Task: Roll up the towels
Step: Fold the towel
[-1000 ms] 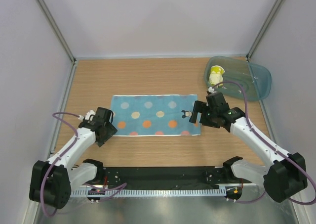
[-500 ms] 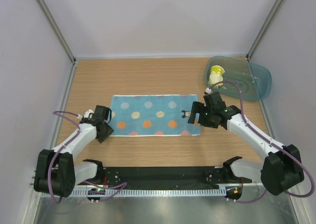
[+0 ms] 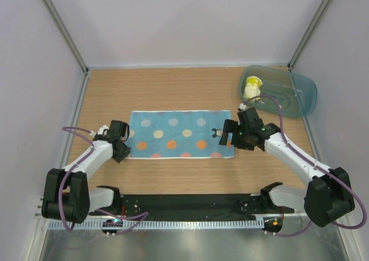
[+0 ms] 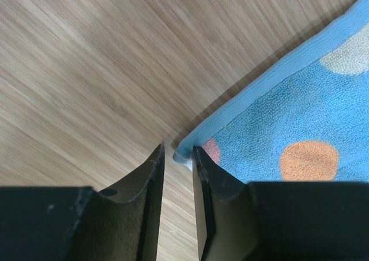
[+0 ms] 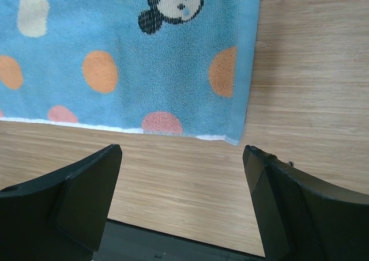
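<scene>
A light blue towel with orange and white dots lies flat in the middle of the table. My left gripper is low at its near left corner. In the left wrist view the jaws stand a narrow gap apart, and the corner of the blue towel sits at their tips against the right finger. My right gripper hangs wide open over the near right corner. In the right wrist view the blue towel ends just beyond the open gripper. A yellow towel lies bundled in the tray.
A translucent teal tray stands at the back right, close behind my right arm. Bare wooden table lies beyond the towel. White walls close off the left, back and right, and a black rail runs along the near edge.
My left gripper has slid forward to the towel's near left corner and its jaws have narrowed a lot. My right gripper has shifted slightly left over the near right corner and stays wide open.
</scene>
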Controlling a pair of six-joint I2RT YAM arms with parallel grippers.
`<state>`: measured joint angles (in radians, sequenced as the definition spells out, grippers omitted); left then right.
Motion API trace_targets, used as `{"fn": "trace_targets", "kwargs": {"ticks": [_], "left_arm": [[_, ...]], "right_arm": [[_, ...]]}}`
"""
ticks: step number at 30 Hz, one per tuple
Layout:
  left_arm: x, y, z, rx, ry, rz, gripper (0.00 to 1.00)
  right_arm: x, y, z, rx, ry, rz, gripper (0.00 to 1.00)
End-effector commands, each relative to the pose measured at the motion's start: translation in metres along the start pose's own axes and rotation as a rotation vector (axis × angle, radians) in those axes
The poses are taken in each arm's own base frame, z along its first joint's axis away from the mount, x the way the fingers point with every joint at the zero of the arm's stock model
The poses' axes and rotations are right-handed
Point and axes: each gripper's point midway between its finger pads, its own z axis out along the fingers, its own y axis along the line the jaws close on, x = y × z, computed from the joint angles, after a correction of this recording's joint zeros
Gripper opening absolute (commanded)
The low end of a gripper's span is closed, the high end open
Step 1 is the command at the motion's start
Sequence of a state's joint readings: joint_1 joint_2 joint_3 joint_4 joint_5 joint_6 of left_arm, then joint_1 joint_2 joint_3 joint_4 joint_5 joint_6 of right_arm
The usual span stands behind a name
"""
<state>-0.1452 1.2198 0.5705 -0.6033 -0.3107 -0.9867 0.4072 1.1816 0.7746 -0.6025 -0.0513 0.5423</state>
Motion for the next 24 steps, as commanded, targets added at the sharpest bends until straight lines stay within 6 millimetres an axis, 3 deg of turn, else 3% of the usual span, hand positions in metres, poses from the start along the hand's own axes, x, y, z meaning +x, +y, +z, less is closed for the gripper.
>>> {"fn": "trace_targets", "kwargs": {"ticks": [1, 5, 8, 12, 18, 21, 24], "left_arm": [[-0.006, -0.008, 0.003, 0.022, -0.014, -0.013, 0.26], [-0.007, -0.011, 0.003, 0.036, -0.014, -0.008, 0.17], [-0.007, -0.013, 0.002, 0.044, -0.009, -0.005, 0.01], [-0.008, -0.013, -0.001, 0.05, -0.011, 0.003, 0.0], [-0.009, -0.012, -0.003, 0.052, -0.016, 0.011, 0.0], [-0.007, -0.01, -0.002, 0.045, -0.008, 0.018, 0.0], [-0.007, -0.01, -0.003, 0.05, -0.011, 0.018, 0.0]], "right_arm": [[0.003, 0.001, 0.001, -0.02, 0.001, 0.009, 0.93], [0.013, -0.002, 0.007, -0.021, 0.026, 0.029, 0.94], [0.02, -0.006, 0.015, -0.004, 0.048, 0.046, 0.94], [0.032, -0.014, 0.029, 0.032, 0.107, 0.074, 0.9], [0.045, -0.025, 0.038, 0.087, 0.152, 0.099, 0.74], [0.046, -0.028, 0.042, 0.103, 0.156, 0.105, 0.64], [0.043, -0.029, 0.044, 0.115, 0.149, 0.113, 0.62]]}}
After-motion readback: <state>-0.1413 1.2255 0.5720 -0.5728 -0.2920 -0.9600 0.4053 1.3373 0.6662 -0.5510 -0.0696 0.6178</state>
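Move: The blue towel's near left corner sits at my left fingertips, about 1 cm ahead and 1 cm below; an orange dot lies some 5 cm ahead and 6 cm right of the hand. From my open right hand, the near right corner is about 2 cm back, 2 cm right and 8 cm down. A pink dot is 6 cm left of this hand and 1 cm back, the mouse face 8 cm ahead and 5 cm left. I drop my right hand some 6.5 cm and draw it back about 3 cm onto the towel's near right corner, tipping the fingers about 13 degrees nearer vertical and closing them partway on the way down. Meanwhile my left hand stays almost in place and shuts its partly open fingers completely, pinching the near left corner. ##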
